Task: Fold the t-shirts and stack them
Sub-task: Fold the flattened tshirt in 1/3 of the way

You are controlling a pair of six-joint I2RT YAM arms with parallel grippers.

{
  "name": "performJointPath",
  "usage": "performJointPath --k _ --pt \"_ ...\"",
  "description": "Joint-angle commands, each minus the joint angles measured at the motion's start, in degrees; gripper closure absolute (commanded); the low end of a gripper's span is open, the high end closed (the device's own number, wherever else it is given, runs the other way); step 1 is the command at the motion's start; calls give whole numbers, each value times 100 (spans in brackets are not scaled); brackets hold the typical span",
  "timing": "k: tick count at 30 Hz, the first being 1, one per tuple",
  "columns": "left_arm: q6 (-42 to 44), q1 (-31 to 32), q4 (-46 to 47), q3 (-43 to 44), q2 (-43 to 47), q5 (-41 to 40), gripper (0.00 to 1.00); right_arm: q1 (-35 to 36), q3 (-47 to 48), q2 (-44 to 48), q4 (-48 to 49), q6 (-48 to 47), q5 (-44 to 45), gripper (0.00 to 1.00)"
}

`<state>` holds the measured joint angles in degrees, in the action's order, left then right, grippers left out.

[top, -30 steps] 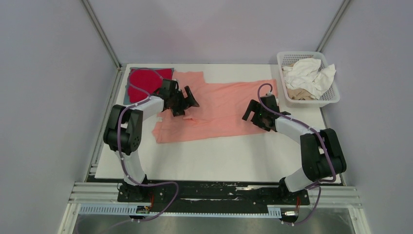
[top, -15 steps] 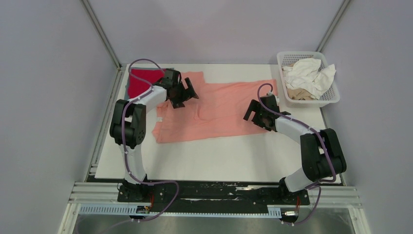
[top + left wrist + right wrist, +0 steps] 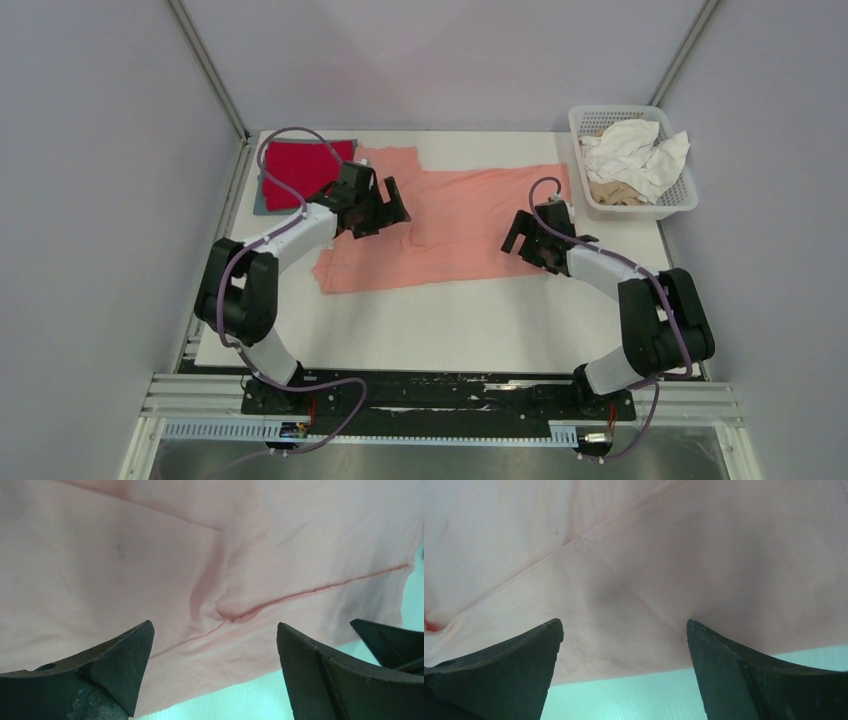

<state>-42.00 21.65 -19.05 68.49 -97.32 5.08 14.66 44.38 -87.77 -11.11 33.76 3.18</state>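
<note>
A salmon-pink t-shirt (image 3: 455, 225) lies spread flat across the middle of the table. My left gripper (image 3: 392, 205) hovers open over its left part, near a sleeve seam (image 3: 300, 592); nothing is between its fingers (image 3: 120, 665). My right gripper (image 3: 518, 235) hangs open over the shirt's right part, close to its near hem (image 3: 624, 667), also with nothing in it. A folded red t-shirt (image 3: 298, 165) lies at the back left on top of a grey-blue one (image 3: 260, 203). White (image 3: 635, 150) and beige (image 3: 612, 192) t-shirts sit crumpled in the basket.
The white lattice basket (image 3: 640, 210) stands at the back right corner of the table. Bare white table (image 3: 450, 320) stretches between the pink shirt and the arm bases. Grey walls and frame posts close in the sides and back.
My left gripper swung toward the back, then came forward again over the shirt's left part, uncovering the red shirt. My right gripper shifted slightly nearer. Both stayed open.
</note>
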Motion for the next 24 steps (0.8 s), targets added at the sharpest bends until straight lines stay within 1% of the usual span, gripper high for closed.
performJointPath --k 1,6,11,13,16,19,24 --pt "-83 292 546 -743 256 34 0 -2 -502 518 -132 147 -35 0" --pt "-269 565 638 -1494 317 47 0 15 -1148 1151 -589 317 -126 0" --pt "-498 745 680 -2353 458 102 0 73 -1575 1764 -1215 417 -476 0" --pt "-635 911 603 -2756 704 -70 0 98 -1772 2044 -1530 596 -434 0" --pt "-911 1260 405 -3265 1228 -331 0 166 -2048 2426 -1934 822 -623 0" --pt "-1137 1564 205 -3804 1605 -340 0 364 -2134 2762 -2486 995 -698 0" --pt "-1586 1977 -489 -4114 2284 -718 0 907 -2247 3113 -3155 1597 -908 0"
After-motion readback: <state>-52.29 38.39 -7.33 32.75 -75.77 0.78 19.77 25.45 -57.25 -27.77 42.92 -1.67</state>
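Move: The t-shirt's near folded edge runs crosswise, about 15 cm straight back from my left hand and 7 below it, but only some 4 cm behind my right fingertips. The corner of the folded-in sleeve lies roughly 6 cm right of my left hand and 3 back. The red stack is some 22 cm left of that hand and 17 ahead; the basket stands about 31 cm right of my right hand and 27 ahead. I bring my left hand down about 7 cm and back onto the folded t-shirt, then drag level towards the base, some 17 cm back in all. My right fingertips, already resting on the cloth, pull straight back alongside by about 14 cm at constant height. Both grippers stay wide open, the fingers pressing on the fabric rather than pinching it. ##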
